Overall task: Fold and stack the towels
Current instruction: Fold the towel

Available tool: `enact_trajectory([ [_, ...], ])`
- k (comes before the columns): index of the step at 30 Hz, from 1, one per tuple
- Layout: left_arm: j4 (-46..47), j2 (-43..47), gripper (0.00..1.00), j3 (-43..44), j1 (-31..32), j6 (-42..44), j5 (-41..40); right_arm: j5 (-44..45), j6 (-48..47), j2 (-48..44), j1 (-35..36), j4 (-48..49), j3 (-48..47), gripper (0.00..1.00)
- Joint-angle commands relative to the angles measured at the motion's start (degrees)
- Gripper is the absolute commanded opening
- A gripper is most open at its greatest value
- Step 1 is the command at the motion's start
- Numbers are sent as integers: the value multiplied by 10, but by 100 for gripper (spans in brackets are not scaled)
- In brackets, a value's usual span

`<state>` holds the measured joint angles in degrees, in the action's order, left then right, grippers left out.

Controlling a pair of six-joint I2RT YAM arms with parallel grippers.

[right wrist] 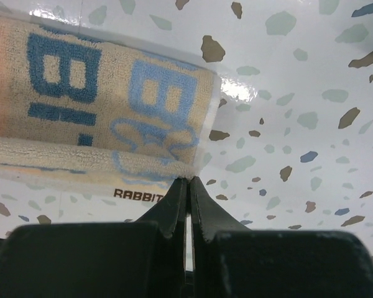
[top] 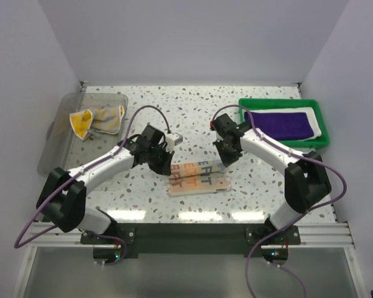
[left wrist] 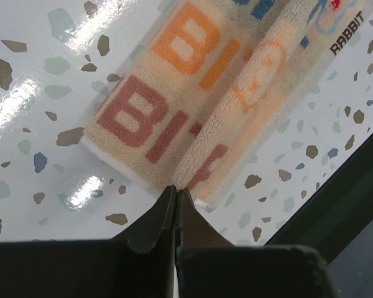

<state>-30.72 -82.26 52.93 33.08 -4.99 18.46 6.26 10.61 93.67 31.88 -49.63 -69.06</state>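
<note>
The pale towel with block letters (top: 198, 177) lies folded on the table in front of both arms. My left gripper (top: 164, 162) is shut on its left end, pinching a raised fold of cloth (left wrist: 236, 112) at the fingertips (left wrist: 176, 190). My right gripper (top: 227, 156) is shut on the towel's right end (right wrist: 112, 93), its tips (right wrist: 188, 180) at the cloth's edge near the corner. The deep purple towel (top: 280, 124) lies folded on the plain white towel (top: 315, 122) in a green tray (top: 285, 146) at the back right.
A grey bin (top: 62, 139) at the back left holds a crumpled yellow and pale cloth (top: 96, 120). The speckled tabletop (top: 186, 105) stretches behind the arms. The table's dark front edge (left wrist: 354, 174) lies close to the lettered towel.
</note>
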Motion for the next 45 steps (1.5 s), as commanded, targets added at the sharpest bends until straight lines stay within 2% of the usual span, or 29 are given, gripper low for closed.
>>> enact_trajectory([
  [1,-72,22,0,17,-3,-6,-12,44,18,-32,-8,-49,-1,0],
  [12,-91,38,0,15,4,-26,28,16,49,-76,-8,-65,8,0],
  [17,-74,13,0,-26,23,-48,74,-50,78,-74,-8,-44,66,0],
  [20,-57,-24,0,-51,33,-67,95,-61,93,-55,-8,-19,107,0],
  [30,-25,-103,0,-63,38,-116,57,-71,113,-3,-9,58,163,0],
  [35,-48,-142,0,-19,22,-103,-23,-66,121,26,-9,108,158,0],
  [38,-55,-169,0,22,-30,-78,-42,-64,129,55,-9,127,134,0],
  [41,-65,-205,0,96,-80,-45,-74,-59,133,82,-11,139,101,0],
  [45,-65,-241,0,164,-89,-6,-100,-41,129,113,-16,140,35,0],
])
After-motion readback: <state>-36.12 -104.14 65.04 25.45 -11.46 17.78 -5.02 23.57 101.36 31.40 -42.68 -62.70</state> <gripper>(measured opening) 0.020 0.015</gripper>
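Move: The left hand holds one end of the towel's lifted edge; the near-left corner, where it goes down, lies about 7 cm back, level sideways and 7 cm below. The right hand holds the other end, with the near-right corner some 7 cm back, 2 cm right and 7 cm down. From the right hand the green bin stands roughly 18 cm ahead and 22 cm right; from the left, the clear bin some 17 cm ahead and 31 cm left. Still pinching the lifted edge, both hands rise slightly, then sweep back about 7 cm and down about 6 cm towards the near edge, the fingertips swinging back towards the bases by 15 to 20 degrees. Then, low over the table, they drag the towel forward, the left by some 12 cm and slightly left, the right by only 5 cm and 3 cm left. ##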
